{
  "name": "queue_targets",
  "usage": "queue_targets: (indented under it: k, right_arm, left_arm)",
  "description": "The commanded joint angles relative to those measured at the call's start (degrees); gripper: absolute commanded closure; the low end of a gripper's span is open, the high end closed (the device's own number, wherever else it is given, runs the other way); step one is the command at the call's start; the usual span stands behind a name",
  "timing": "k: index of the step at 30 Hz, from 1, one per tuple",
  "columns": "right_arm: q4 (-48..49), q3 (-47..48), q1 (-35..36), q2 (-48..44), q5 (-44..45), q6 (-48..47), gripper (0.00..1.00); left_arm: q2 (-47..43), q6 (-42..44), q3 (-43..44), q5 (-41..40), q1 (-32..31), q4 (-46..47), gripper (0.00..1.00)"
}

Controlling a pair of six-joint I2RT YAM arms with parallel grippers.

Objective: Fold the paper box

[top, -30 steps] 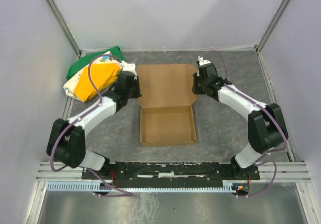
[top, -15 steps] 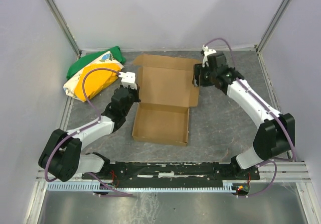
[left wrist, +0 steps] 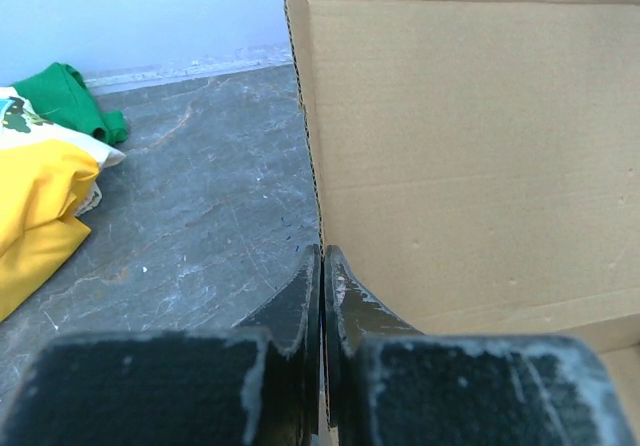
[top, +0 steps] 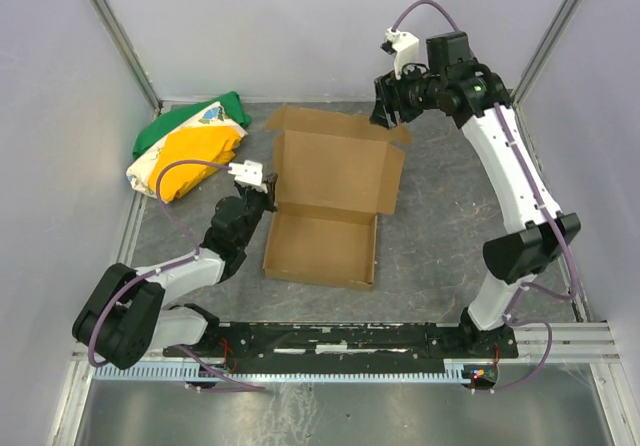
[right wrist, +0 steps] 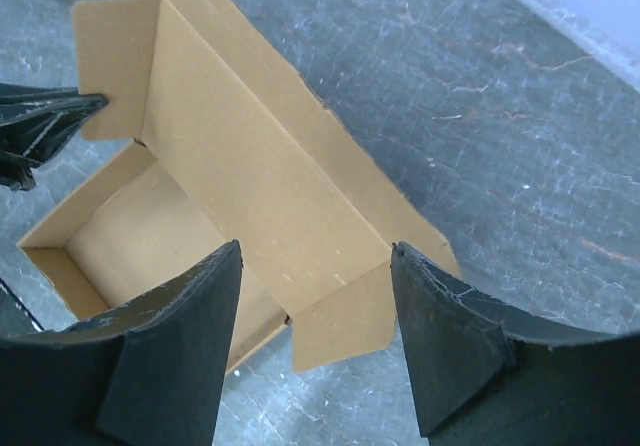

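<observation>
The paper box (top: 330,181) is brown cardboard, its shallow tray nearest the arms and its lid panel (left wrist: 460,146) raised behind it with a side flap at each end. My left gripper (top: 262,188) is shut on the lid's left edge, and the thin cardboard shows between its fingertips (left wrist: 323,256). My right gripper (top: 388,111) hangs open, high over the box's back right corner, holding nothing. In the right wrist view the box (right wrist: 250,166) lies below the gripper (right wrist: 316,248), with the right flap loose and the left arm's fingers (right wrist: 40,126) at the far flap.
A green, yellow and white cloth bundle (top: 185,146) lies at the back left, close to the left arm, and shows again as the bundle (left wrist: 40,166). White walls and metal posts close in three sides. A black rail (top: 340,338) runs along the near edge.
My right gripper opened, let go of the lid's right side and rose up and back. The left arm rose slightly, the box shifted left and turned slightly, and the lid stayed up.
</observation>
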Motion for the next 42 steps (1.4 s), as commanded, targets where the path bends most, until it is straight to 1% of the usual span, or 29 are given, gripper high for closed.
queue_targets:
  k: [1,2,3,7,12,15,16,17,19,21,22,23,25,26,29,30,32,33,35,36,37,39,42]
  right_arm:
    - [-8.31,6.61,0.02,5.52,-3.03,-4.73,0.3]
    - [-8.58,7.79,0.06,6.49,-3.2,-5.0,0.31]
    - [-9.26,9.14,0.02,7.57,-3.66,-5.44,0.31]
    - [-11.39,13.69,0.07,12.07,-4.59,-6.35,0.3]
    - [-9.79,14.08,0.13,14.13,-3.9,-5.47,0.3]
    - [-10.33,14.0,0.18,14.91,-5.03,-5.5,0.33]
    - [-10.55,13.75,0.39,14.93,-5.46,-5.61,0.36]
    - [-10.77,13.37,0.53,14.69,-6.08,-5.83,0.4]
    - [-10.98,12.33,1.01,13.77,-6.35,-6.25,0.52]
    - [-11.16,11.06,1.6,12.76,-5.76,-6.67,0.64]
    - [-11.31,10.42,1.86,12.28,-4.92,-6.99,0.7]
    - [-11.58,9.8,2.28,11.71,-3.88,-7.36,0.73]
    - [-11.38,8.17,3.15,10.47,-0.79,-7.67,0.75]
    - [-11.34,7.44,3.71,9.8,1.16,-8.2,0.77]
    - [-10.99,4.71,5.57,7.67,5.54,-10.02,0.83]
    - [-10.87,3.98,6.16,6.97,6.99,-10.54,0.86]
    - [-10.99,2.86,7.05,5.71,8.72,-11.35,0.89]
    - [-11.01,2.22,7.36,5.04,9.06,-11.99,0.9]
    - [-10.57,0.72,8.14,3.02,9.46,-12.91,0.91]
    - [-9.76,-0.3,8.47,1.77,9.78,-13.48,0.92]
    - [-8.53,-1.72,8.83,0.36,9.99,-14.28,0.93]
    - [-4.15,-6.56,9.44,-3.33,9.7,-17.55,0.97]
    - [7.22,-17.96,10.66,-12.09,7.71,-26.67,0.98]
  left_arm:
    - [-1.57,5.06,-4.47,0.77,-0.62,16.5,0.97]
    - [-1.42,5.68,-5.62,1.03,-0.63,19.76,0.97]
    - [-1.36,6.03,-6.4,1.13,-0.67,21.08,0.97]
    - [-1.7,5.64,-7.07,1.51,-0.8,21.36,0.97]
    - [-1.9,5.3,-7.2,1.76,-0.89,21.18,0.97]
    - [-1.9,5.17,-7.05,2.02,-1.07,20.79,0.97]
    - [-1.84,5.06,-7.03,1.99,-1.04,20.64,0.97]
    - [-1.74,4.97,-6.96,1.98,-1.09,20.45,0.97]
    - [-1.54,4.46,-6.47,1.53,-1.09,19.31,0.96]
    - [-1.63,3.7,-5.58,0.88,-1.09,17.04,0.93]
    - [-1.68,2.96,-4.87,0.47,-1.09,15.91,0.89]
    - [-1.75,2.18,-4.23,0.14,-1.08,14.24,0.85]
    - [-2.56,0.4,-2.64,-0.61,-1.04,10.29,0.78]
    - [-3.22,-1.49,-1.23,-1.54,-1.04,6.85,0.75]
    - [-6.41,-4.41,4.11,-2.16,-0.96,-9.42,0.7]
    - [-7.91,-4.88,5.24,-2.79,-0.95,-13.36,0.7]
    - [-11.93,-5.05,6.19,-4.3,-0.96,-18.55,0.69]
    - [-14.25,-5.82,6.27,-6.67,-0.91,-20.51,0.67]
    - [-20.54,-9.92,6.92,-15.1,-0.8,-25.34,0.53]
    - [-22.63,-11.24,8.22,-18.12,-0.34,-27.81,0.48]
    - [-24.12,-11.12,9.13,-18.6,0.08,-29.95,0.48]
    - [-24.81,-10.65,13.92,-17.91,1.11,-36.01,0.48]
    - [-22.34,-12.07,20.82,-20.37,1.22,-43.39,0.48]
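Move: From the open right gripper, the lid's raised far edge, near its right corner, lies some 8 cm below, about 2 cm left and 1 cm ahead. The tray's middle is roughly 14 cm back, 11 cm left and 25 cm below that gripper. The left gripper pinches the lid's left side low down; from it the far-edge spot is about 17 cm right, 6 cm ahead and 8 cm up, and the coloured cloths lie some 18 cm ahead, 17 cm left and 9 cm below. Bring the open right gripper down about 7 cm and slightly forward to straddle the lid's far edge near its right corner, shut it there while sinking a little more, then draw the edge back some 5 cm, rolling the hand's left side down. Keep the left pinch, easing back 2 cm, then open halfway to let the lid go, and lift away up and left. ##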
